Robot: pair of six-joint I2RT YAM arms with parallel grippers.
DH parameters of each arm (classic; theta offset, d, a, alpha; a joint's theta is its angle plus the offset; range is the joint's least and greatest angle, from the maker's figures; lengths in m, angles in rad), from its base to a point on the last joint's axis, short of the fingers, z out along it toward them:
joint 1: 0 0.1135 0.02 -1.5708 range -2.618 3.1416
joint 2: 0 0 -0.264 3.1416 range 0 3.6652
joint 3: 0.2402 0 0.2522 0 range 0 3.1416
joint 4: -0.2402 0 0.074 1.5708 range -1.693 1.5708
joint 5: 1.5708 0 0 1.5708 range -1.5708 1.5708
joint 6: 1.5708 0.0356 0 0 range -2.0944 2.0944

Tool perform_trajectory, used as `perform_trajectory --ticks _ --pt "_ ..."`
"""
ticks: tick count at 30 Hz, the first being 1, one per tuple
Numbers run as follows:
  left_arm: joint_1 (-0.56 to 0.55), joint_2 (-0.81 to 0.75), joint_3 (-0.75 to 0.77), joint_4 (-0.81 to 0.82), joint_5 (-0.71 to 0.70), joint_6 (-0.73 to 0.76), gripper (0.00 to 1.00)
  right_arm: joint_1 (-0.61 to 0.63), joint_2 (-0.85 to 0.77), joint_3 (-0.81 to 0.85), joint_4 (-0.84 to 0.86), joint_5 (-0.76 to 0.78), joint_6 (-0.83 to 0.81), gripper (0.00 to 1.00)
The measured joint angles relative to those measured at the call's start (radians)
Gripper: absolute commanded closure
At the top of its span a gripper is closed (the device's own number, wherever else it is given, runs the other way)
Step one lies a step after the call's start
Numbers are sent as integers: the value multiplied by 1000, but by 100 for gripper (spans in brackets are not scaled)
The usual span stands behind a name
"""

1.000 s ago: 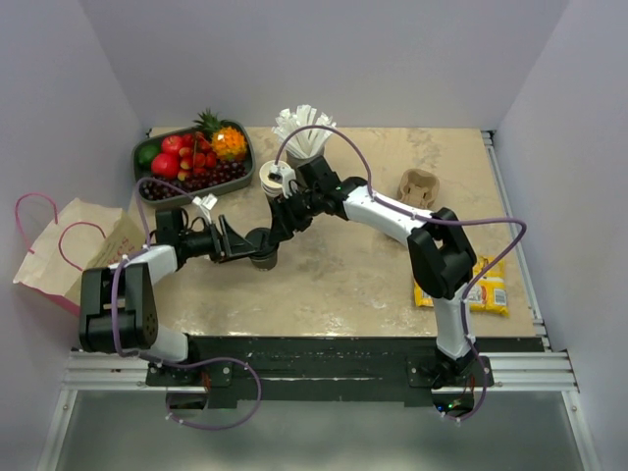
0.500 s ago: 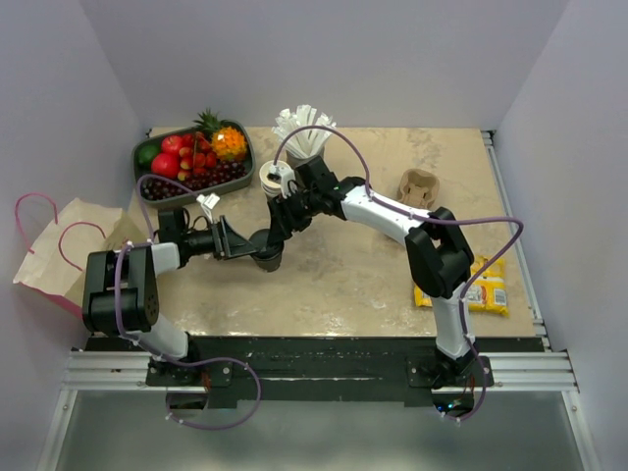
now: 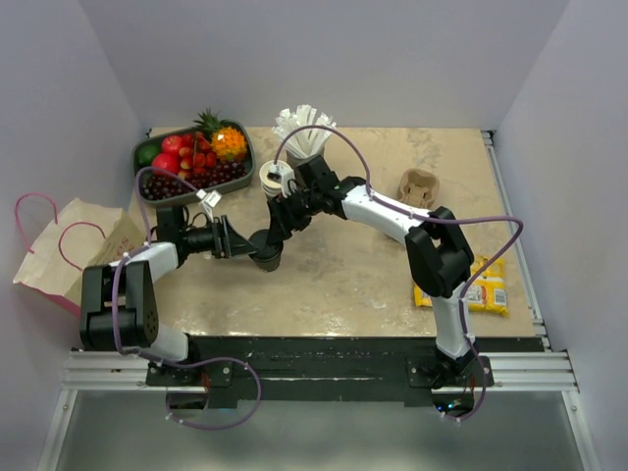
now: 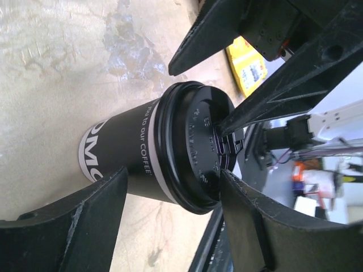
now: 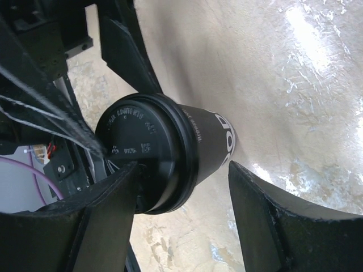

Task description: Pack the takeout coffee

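The takeout coffee point(image 3: 267, 257), a dark paper cup with a black lid, stands upright on the table between both arms. My left gripper point(image 3: 241, 242) reaches in from the left and is open. In the left wrist view the cup point(image 4: 130, 153) sits just past my left gripper point(image 4: 173, 175), whose one finger point(image 4: 244, 221) is at the lid's rim. My right gripper point(image 3: 278, 228) comes from the far side and is open. In the right wrist view one finger point(image 5: 108, 204) of my right gripper point(image 5: 182, 167) rests on the lid point(image 5: 142, 147). The other finger stands apart from the cup's side.
A fruit tray point(image 3: 193, 157), a stack of lidless cups point(image 3: 275, 180) and a holder of white straws point(image 3: 304, 137) stand at the back. A cardboard carrier point(image 3: 419, 186) sits far right, a yellow packet point(image 3: 486, 287) near right. A paper bag point(image 3: 74, 245) lies off the table's left edge.
My left arm has shifted slightly, its gripper edging a little farther from the near edge by the cup. The right arm and the cup have barely moved.
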State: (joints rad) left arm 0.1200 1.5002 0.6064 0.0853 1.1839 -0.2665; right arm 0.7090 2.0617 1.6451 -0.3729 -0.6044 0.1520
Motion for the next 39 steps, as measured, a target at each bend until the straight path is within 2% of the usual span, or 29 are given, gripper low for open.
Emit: perform_trajectory --ticks 6,17,32,34,35,39 --pt "-10 -77 43 -126 -13 87 28 -32 0 -4 9 -86 1 27" --pt "-8 -173 -4 -159 -87 13 28 -55 27 -18 85 -198 70 25" --pt "-3 -95 -24 -134 -58 -26 30 -54 66 -18 119 -220 124 24" --pt "-3 -81 -11 -147 -42 0 27 -55 66 -19 145 -245 152 19" --pt "-3 -67 12 -180 -29 31 27 -56 66 -20 161 -257 168 12" --pt "-2 5 166 -375 6 252 27 -60 66 -30 232 -310 236 4"
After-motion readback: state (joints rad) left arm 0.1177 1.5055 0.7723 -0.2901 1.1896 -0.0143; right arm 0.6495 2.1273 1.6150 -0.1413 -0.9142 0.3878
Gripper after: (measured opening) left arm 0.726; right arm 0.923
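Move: The black lid, on the upright coffee cup, is right at both hands: its middle about 4 cm to the left hand's right, 1 cm ahead and a little below; from the right hand about 3 cm left, 2 cm back and 2 cm below. Beyond the lid, the stack of paper cups stands some 14 cm farther out and 2 cm right, the straw holder 18 cm out and 9 cm right. The right hand's upper finger, on the lid's top at first, ends clear above it: the hand rises 1 cm, dips 2, then rises 2.5 and edges left, rolling about 20 degrees as its fingers open wider. The left hand, fingers staying open, rises 2.5 cm off the lid's edge, sinks beside the lid while easing back 1.5, then lifts 1.5 and comes forward again. ##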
